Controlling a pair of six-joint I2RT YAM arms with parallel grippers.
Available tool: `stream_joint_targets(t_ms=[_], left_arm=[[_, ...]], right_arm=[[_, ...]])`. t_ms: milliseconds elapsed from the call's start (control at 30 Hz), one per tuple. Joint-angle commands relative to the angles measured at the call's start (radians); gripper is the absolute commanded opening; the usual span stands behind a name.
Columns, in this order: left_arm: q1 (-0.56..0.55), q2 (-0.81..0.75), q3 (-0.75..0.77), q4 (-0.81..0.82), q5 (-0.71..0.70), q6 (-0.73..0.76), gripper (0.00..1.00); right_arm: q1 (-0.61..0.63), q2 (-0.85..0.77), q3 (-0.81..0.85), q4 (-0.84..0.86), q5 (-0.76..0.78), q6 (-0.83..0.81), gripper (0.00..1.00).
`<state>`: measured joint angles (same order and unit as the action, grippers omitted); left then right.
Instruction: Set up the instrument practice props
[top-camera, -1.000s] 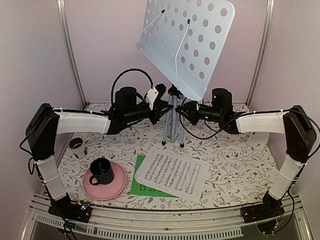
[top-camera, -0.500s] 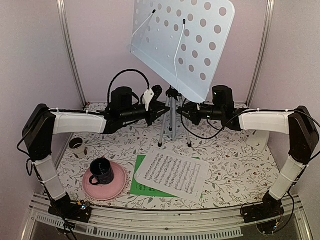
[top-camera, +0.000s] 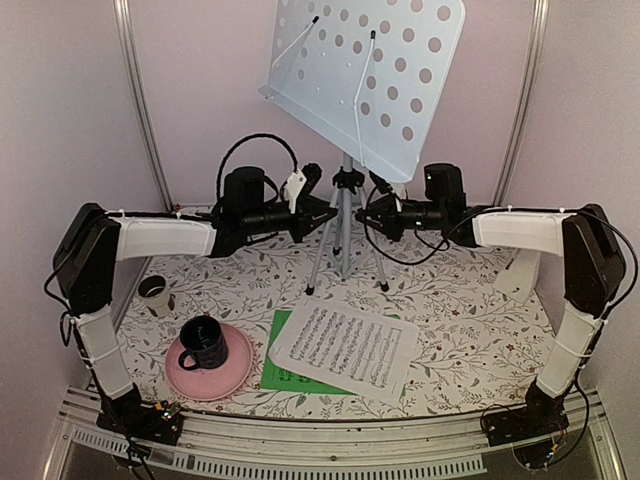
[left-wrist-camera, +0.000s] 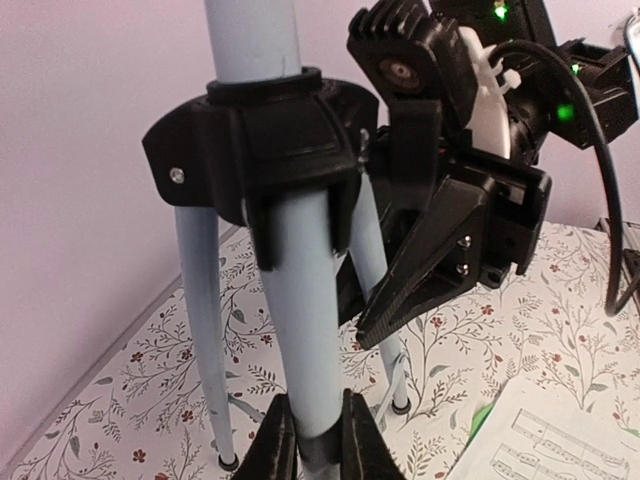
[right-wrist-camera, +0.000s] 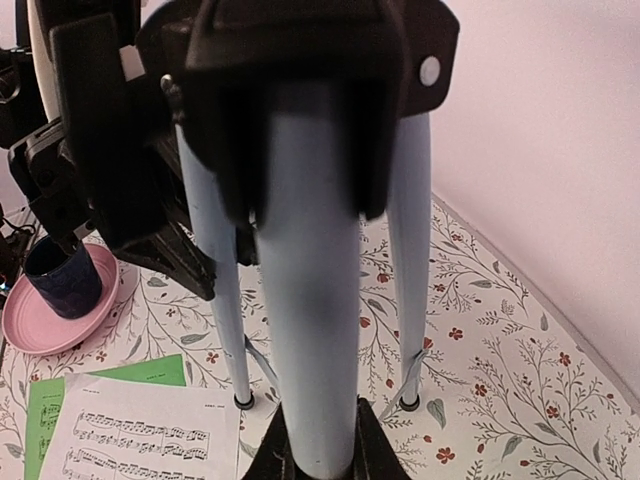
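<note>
The music stand's pale-blue perforated desk tilts above its silver tripod, which stands at the back centre with its legs spread on the floral cloth. My left gripper is shut on one tripod leg, its fingers pinching the tube near its top. From the other side my right gripper is shut on another leg. The white sheet of music lies over the green sheet at the front centre. A small white metronome shows partly behind my right forearm.
A dark mug sits on a pink plate at the front left. A small beige cup stands by the left wall. Pink walls and metal posts close in the back and sides.
The stand has come more upright and its desk has risen. The tripod legs have spread wider. Both grippers have hardly moved, still shut on the legs.
</note>
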<state>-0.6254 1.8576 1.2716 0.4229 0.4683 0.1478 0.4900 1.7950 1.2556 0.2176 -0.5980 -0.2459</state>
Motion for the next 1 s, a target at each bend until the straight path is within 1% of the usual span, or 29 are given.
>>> stream_joint_targets(t_ms=[0, 133, 400, 433, 467, 533, 600, 733, 833, 867, 900, 967], left_arm=[[0.204, 0.025, 0.017, -0.019, -0.129, 0.008, 0.0], [0.202, 0.047, 0.011, -0.015, -0.124, 0.001, 0.0], [0.193, 0.031, -0.052, 0.01, -0.117, -0.004, 0.0], [0.191, 0.032, -0.051, 0.008, -0.117, -0.003, 0.0], [0.188, 0.033, -0.049, 0.006, -0.118, -0.001, 0.0], [0.179, 0.039, -0.04, 0.006, -0.113, -0.004, 0.0], [0.172, 0.048, -0.024, 0.01, -0.085, -0.013, 0.0], [0.158, 0.066, 0.005, -0.001, -0.064, -0.016, 0.0], [0.152, 0.071, 0.02, -0.022, -0.064, -0.011, 0.0], [0.152, 0.073, 0.026, -0.029, -0.063, -0.007, 0.0], [0.152, 0.073, 0.028, -0.03, -0.064, -0.002, 0.0], [0.152, 0.074, 0.028, -0.031, -0.065, 0.009, 0.0]], right_arm=[[-0.213, 0.021, 0.077, 0.055, 0.169, 0.141, 0.0], [-0.171, 0.062, 0.114, 0.028, 0.16, 0.121, 0.0], [-0.128, 0.057, 0.098, 0.032, 0.156, 0.107, 0.0], [-0.128, 0.057, 0.097, 0.031, 0.154, 0.108, 0.01], [-0.128, 0.056, 0.096, 0.031, 0.152, 0.106, 0.06], [-0.128, 0.047, 0.086, 0.033, 0.144, 0.105, 0.24], [-0.128, 0.03, 0.063, 0.049, 0.128, 0.105, 0.37], [-0.147, -0.022, -0.033, 0.117, 0.084, 0.113, 0.69], [-0.17, -0.029, -0.116, 0.186, 0.014, 0.15, 0.87], [-0.172, -0.015, -0.114, 0.181, -0.001, 0.154, 0.91], [-0.172, -0.002, -0.11, 0.18, -0.018, 0.151, 0.93], [-0.17, 0.029, -0.1, 0.188, -0.043, 0.142, 0.94]])
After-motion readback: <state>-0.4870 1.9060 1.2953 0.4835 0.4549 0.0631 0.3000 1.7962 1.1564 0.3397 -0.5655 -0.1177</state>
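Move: I already grip the music stand from both sides, one leg in each hand. Its centre pole is about 3 cm to my left hand's right and 1 cm ahead; from my right hand it is some 3 cm left and level. The sheet music lies flat about 22 cm nearer than my left hand, straight back, and 24 cm below. The pink plate with the mug sits roughly 26 cm back and 31 cm left of that hand, as low. Together my hands carry the stand about 2 cm forward and pause. Then I spread my right fingers wide, let go of the right leg and draw that hand some 10 cm to the right and a little forward, turning about 15 degrees clockwise. My left hand keeps its pinch on the left leg and takes the stand another 5 cm left and 4 cm forward. ##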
